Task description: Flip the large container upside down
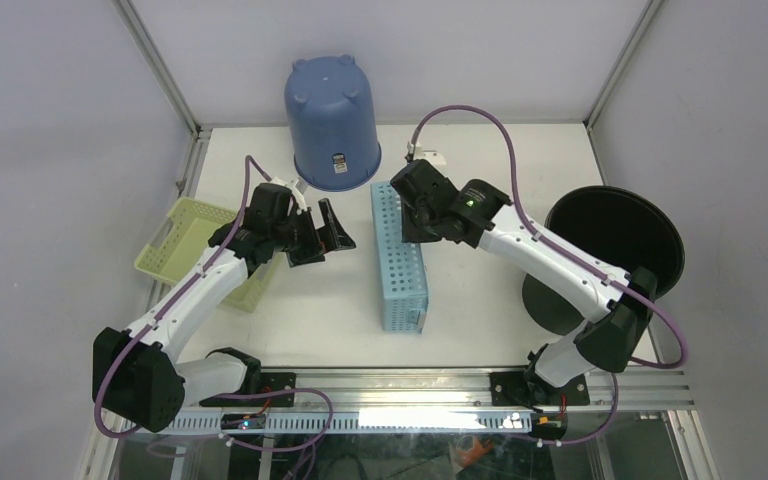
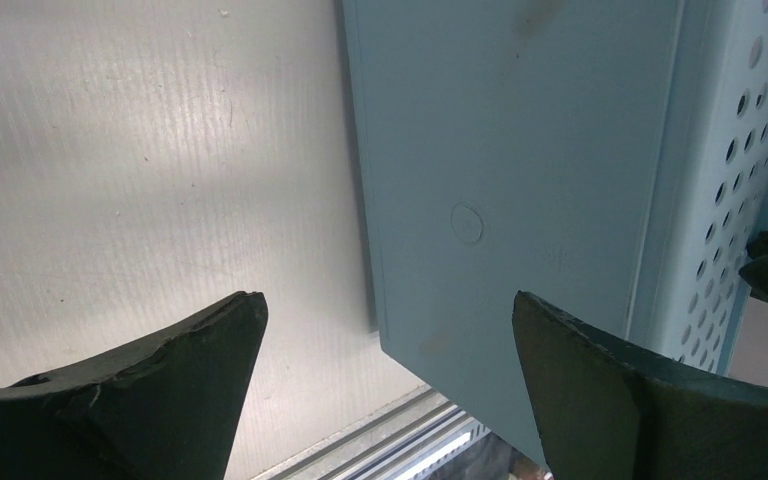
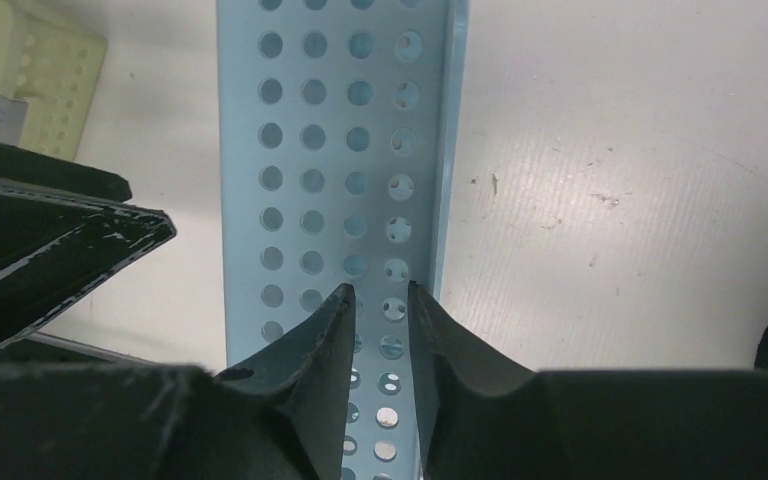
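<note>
The large container (image 1: 400, 270) is a long light-blue perforated basket standing on its long side in the middle of the table. Its solid bottom (image 2: 500, 150) faces left and a perforated wall (image 3: 310, 130) faces up. My left gripper (image 1: 325, 235) hangs open just left of it, its jaws (image 2: 390, 310) wide apart in front of that solid bottom without touching. My right gripper (image 1: 415, 235) is over the far part of the upper wall. Its fingertips (image 3: 380, 295) stand a narrow gap apart, with one row of holes showing between them and nothing pinched.
A dark blue bucket (image 1: 332, 125) stands upside down at the back. A yellow-green basket (image 1: 185, 245) lies at the left edge under the left arm. A large black tub (image 1: 615, 250) sits at the right edge. The table's metal front rail (image 1: 440, 385) runs along its front edge.
</note>
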Tool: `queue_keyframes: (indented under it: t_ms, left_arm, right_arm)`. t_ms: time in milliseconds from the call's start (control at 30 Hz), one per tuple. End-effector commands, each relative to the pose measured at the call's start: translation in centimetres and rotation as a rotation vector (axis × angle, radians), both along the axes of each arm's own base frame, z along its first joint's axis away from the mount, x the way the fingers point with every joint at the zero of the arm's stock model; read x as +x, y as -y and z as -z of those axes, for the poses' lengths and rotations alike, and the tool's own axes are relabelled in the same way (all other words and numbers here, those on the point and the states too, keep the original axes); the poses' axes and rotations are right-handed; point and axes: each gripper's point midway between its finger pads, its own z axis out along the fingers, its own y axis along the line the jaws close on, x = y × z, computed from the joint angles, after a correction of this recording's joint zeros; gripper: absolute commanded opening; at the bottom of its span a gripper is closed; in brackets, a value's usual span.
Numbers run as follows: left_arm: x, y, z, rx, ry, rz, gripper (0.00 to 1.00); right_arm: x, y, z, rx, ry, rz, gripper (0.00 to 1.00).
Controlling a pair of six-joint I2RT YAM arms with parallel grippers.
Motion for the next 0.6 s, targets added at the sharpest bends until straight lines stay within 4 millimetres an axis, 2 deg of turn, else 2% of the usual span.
queue_keyframes:
  t_ms: [0,167,367,433,567]
  left_arm:
    - [1.0,0.6,-1.9,-0.049,0.062,0.016,0.99]
    - [1.0,0.8,-2.3,-0.052,0.075,0.029,0.99]
    - [1.4,0.9,-3.2,-0.054,0.100,0.043,0.99]
    - [1.5,1.1,-3.6,-0.061,0.106,0.053,0.99]
    - [1.5,1.7,-4.0,-0.064,0.114,0.080,0.99]
  right_arm:
    - [0.4,3.2,0.5,-0.067,0.012,0.080,0.29]
    - [0.3,5.8,0.7,-0.045,0.020,0.150,0.29]
    - [0.0,10.3,1.4,-0.078,0.016,0.268,0.29]
    - [0.3,11.8,1.3,-0.070,0.021,0.311,0.30]
    - [0.5,13.0,-0.5,-0.067,0.058,0.335,0.34]
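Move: The blue basket stands on its long side with its base facing left. Its middle is about 3 cm left of the right hand, 1 cm back and 9 cm below, with the fingers already at the top rim edge. The upturned blue bucket is some 20 cm ahead and 13 cm left, the black bin about 30 cm right and 3 cm back. From the left hand the basket is roughly 11 cm right, 1 cm back and 3 cm below. The right hand, its fingers staying nearly closed at the basket's top rim edge, draws that edge to the right, about 11 cm across the table towards the black bin, starting gently and then going quickly. It sinks only some 2 cm as it goes and swings about 15 degrees clockwise, bringing the basket over towards its open side. ##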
